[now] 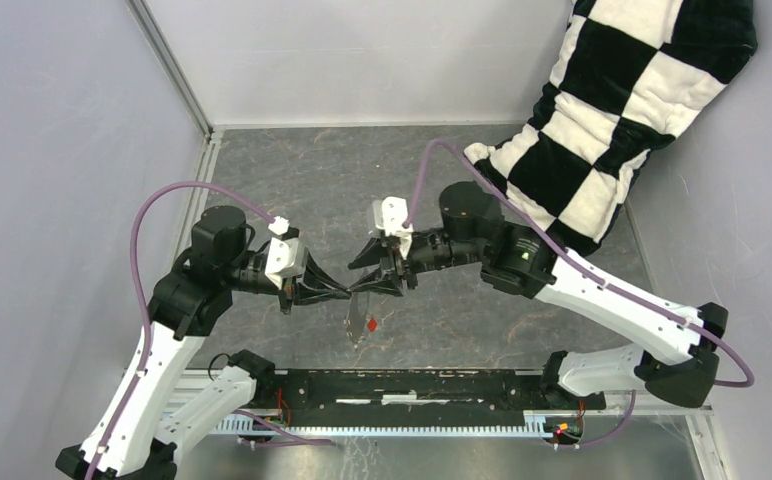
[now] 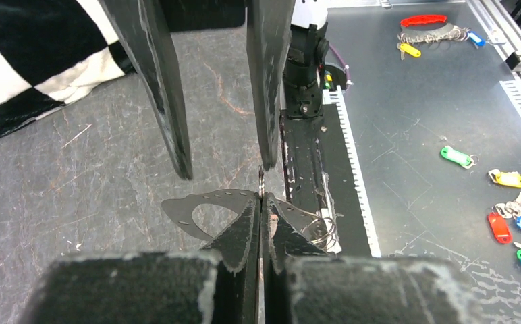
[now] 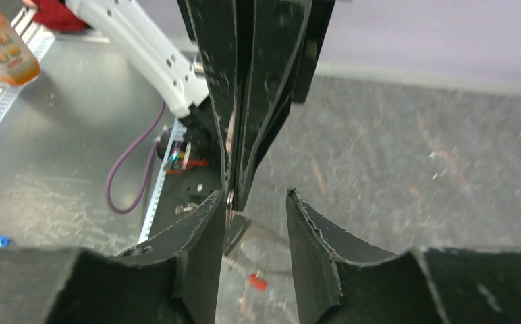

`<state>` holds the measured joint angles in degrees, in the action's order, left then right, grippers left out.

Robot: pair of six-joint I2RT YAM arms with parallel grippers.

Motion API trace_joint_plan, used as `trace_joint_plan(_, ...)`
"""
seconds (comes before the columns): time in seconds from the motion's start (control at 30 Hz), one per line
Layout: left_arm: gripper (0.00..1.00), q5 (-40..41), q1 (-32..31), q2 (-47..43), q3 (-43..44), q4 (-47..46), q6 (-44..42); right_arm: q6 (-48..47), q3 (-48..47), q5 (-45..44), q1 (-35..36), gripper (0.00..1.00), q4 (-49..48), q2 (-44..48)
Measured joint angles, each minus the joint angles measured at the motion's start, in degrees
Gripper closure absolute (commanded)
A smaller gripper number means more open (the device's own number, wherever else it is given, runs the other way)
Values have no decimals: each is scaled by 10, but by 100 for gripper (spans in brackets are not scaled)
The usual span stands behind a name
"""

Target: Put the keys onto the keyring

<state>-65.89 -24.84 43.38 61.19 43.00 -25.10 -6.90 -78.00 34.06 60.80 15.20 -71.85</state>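
My left gripper [image 1: 345, 293] is shut on the top edge of the keyring [image 1: 360, 318], a thin grey hoop that hangs below the fingertips above the table. The ring's edge shows between the shut jaws in the left wrist view [image 2: 261, 177]. A red-headed key [image 1: 372, 324] hangs beside the hoop, and it also shows in the right wrist view [image 3: 258, 281]. The black key cannot be made out. My right gripper [image 1: 382, 285] is open and faces the left one, with one finger [image 3: 204, 229] touching or nearly touching the ring next to the left fingertips.
A black-and-white checkered cloth [image 1: 622, 110] lies at the back right. A black rail [image 1: 412, 385] runs along the near table edge. Several coloured key tags [image 2: 507, 216] lie on the metal shelf beyond it. An orange bottle [image 3: 1, 40] stands off the table.
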Motion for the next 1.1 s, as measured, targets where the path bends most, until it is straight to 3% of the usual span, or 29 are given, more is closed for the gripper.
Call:
trace_joint_plan(0.2, 98, 12, 0, 6, 4, 17, -19, -9, -20, 3, 0, 64, 74, -34)
trace_joint_plan(0.4, 98, 15, 0, 7, 4, 20, -30, -14, -39, 3, 2, 79, 94, -38)
trace_joint_plan(0.53, 98, 19, 0, 9, 4, 22, -35, -14, -43, 4, 3, 73, 102, -42)
trace_joint_plan(0.67, 98, 20, 0, 9, 8, 24, -35, -16, -44, 4, 6, 75, 104, -49)
trace_joint_plan(0.7, 98, 20, 0, 9, 8, 24, -36, -16, -44, 3, 6, 79, 106, -51)
trace_joint_plan(0.77, 98, 24, 0, 9, 8, 24, -36, -17, -44, 2, 7, 99, 108, -54)
trace_joint_plan(0.87, 98, 28, 0, 9, 8, 28, -36, -20, -44, -1, 7, 99, 112, -54)
trace_joint_plan(0.9, 96, 29, 0, 9, 8, 28, -36, -19, -44, -3, 7, 99, 112, -54)
trace_joint_plan(1.0, 76, 29, 0, 6, 8, 26, -37, -13, -31, -15, 9, 100, 94, -44)
trace_joint_plan(1.1, 69, 29, 0, -1, 8, 26, -40, 0, 9, -28, 10, 100, 47, -17)
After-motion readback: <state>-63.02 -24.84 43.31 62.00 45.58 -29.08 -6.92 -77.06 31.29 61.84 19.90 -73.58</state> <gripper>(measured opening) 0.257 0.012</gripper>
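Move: Just below the right hand, about 4 cm down and straight under its fingertips, sits the small keyring it will take, pinched in the left fingers at the left hand point. The crescent plate hangs under the ring, its middle roughly 8 cm below the right hand and level with it otherwise. The red tag dangles lower, about 14 cm below that hand and some 4 cm to its right. Sinking about 4 cm onto the ring with its left-pointing fingers tipping some 10 degrees downward, the right hand closes from half open and pinches the keyring from above. The left hand keeps hold almost in place until the right grip is shut, then opens about a quarter and frees the ring. ##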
